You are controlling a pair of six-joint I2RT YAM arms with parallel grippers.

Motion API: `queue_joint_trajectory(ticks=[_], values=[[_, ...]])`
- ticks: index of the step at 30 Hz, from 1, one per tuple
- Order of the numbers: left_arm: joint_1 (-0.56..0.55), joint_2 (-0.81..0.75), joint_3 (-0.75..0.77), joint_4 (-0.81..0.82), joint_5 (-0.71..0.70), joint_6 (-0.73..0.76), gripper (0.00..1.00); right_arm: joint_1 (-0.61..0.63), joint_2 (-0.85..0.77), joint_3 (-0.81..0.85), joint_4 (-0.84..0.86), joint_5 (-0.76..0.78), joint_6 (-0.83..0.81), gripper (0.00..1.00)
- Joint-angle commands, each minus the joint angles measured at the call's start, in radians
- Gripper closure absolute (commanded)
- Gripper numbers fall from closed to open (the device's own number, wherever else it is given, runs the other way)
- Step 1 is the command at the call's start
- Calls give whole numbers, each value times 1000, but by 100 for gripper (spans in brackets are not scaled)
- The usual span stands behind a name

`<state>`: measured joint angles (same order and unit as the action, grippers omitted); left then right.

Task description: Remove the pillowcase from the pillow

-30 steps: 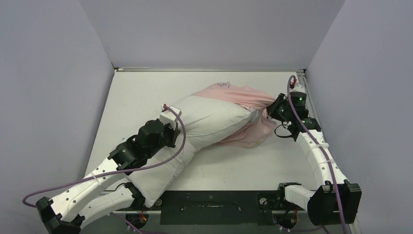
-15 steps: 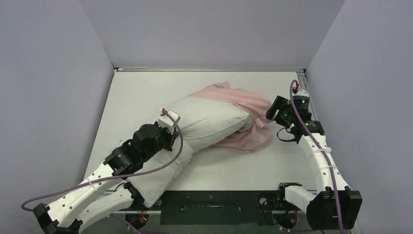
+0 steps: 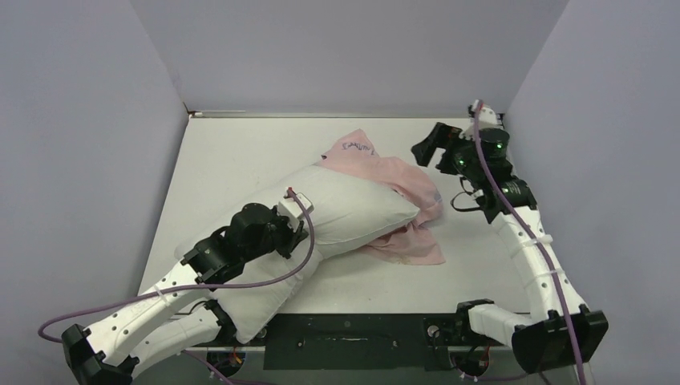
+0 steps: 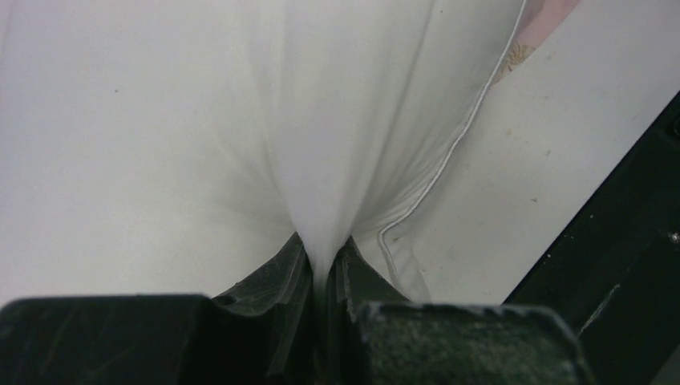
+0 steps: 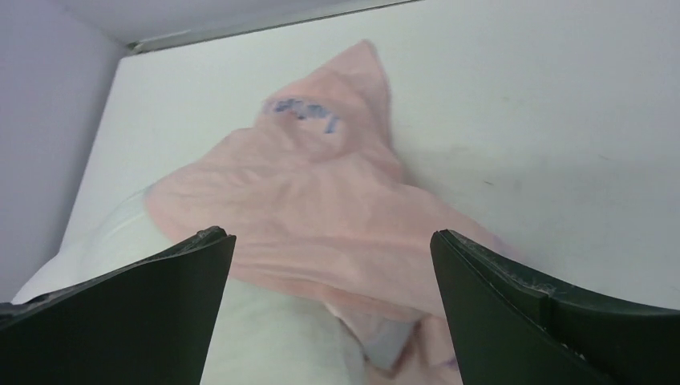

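The plump white pillow lies diagonally across the table, its far end still under the pale pink pillowcase with blue writing. The pillowcase is bunched over the pillow's far right corner and trails to a flap on the table. My left gripper is shut on a pinched fold of the white pillow, near its middle. My right gripper is open and empty, raised above the table beyond the pillowcase's right side; its fingers frame the pink fabric below.
Grey walls enclose the table on three sides. The table's back edge has a metal strip. A black base plate runs along the near edge, under the pillow's near corner.
My right gripper let go of the pillowcase, opened and moved up and back toward the far right. The pillowcase slackened over the pillow. My left gripper shifted a little right with the pillow.
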<state>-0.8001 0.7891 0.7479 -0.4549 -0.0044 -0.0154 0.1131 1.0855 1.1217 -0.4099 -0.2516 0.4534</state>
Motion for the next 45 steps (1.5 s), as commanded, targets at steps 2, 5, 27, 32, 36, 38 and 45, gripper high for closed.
queue_joint_trajectory(ticks=[2,5,27,32,36,38,45], values=[[-31,25,47,-29,137,11,100,240,219,154,106,-95,-64,3],[-43,34,48,-35,159,11,100,359,352,235,87,-82,-128,7],[-31,-138,28,5,168,23,100,121,678,482,-103,384,-141,95],[20,-210,17,40,98,-10,100,-46,592,522,-120,395,-78,95],[74,-208,38,61,-9,-38,100,-89,541,645,-149,465,-92,95],[105,-183,66,63,-83,-58,100,-90,527,720,-168,496,-114,95],[283,7,251,4,-277,-168,100,-67,463,805,-126,288,-155,92]])
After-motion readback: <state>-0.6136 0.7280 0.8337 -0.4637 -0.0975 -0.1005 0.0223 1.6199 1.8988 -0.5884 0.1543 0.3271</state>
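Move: From the right hand, empty and open, the pillowcase's far, lettered part lies about 20 cm to the left, 5 cm farther out and 13 cm lower. The white pillow's right end, still in the case, is some 5 cm back and 5 cm left, 18 cm down; the case's near hem is about 9 cm back and 7 cm left, 27 cm down. The left hand already grips the pillow; that lettered part lies roughly 19 cm ahead of it and 15 cm to its right, slightly lower. Leftward and down over the pillowcase sweeps the right hand, about 20 cm across, turning counter-clockwise; it shuts on the cloth, then hauls it some 30 cm right and farther out, swinging back clockwise before rising steeply. The left hand keeps its pinch on the pillow, easing back and right, then lifting and pulling forward-left. ##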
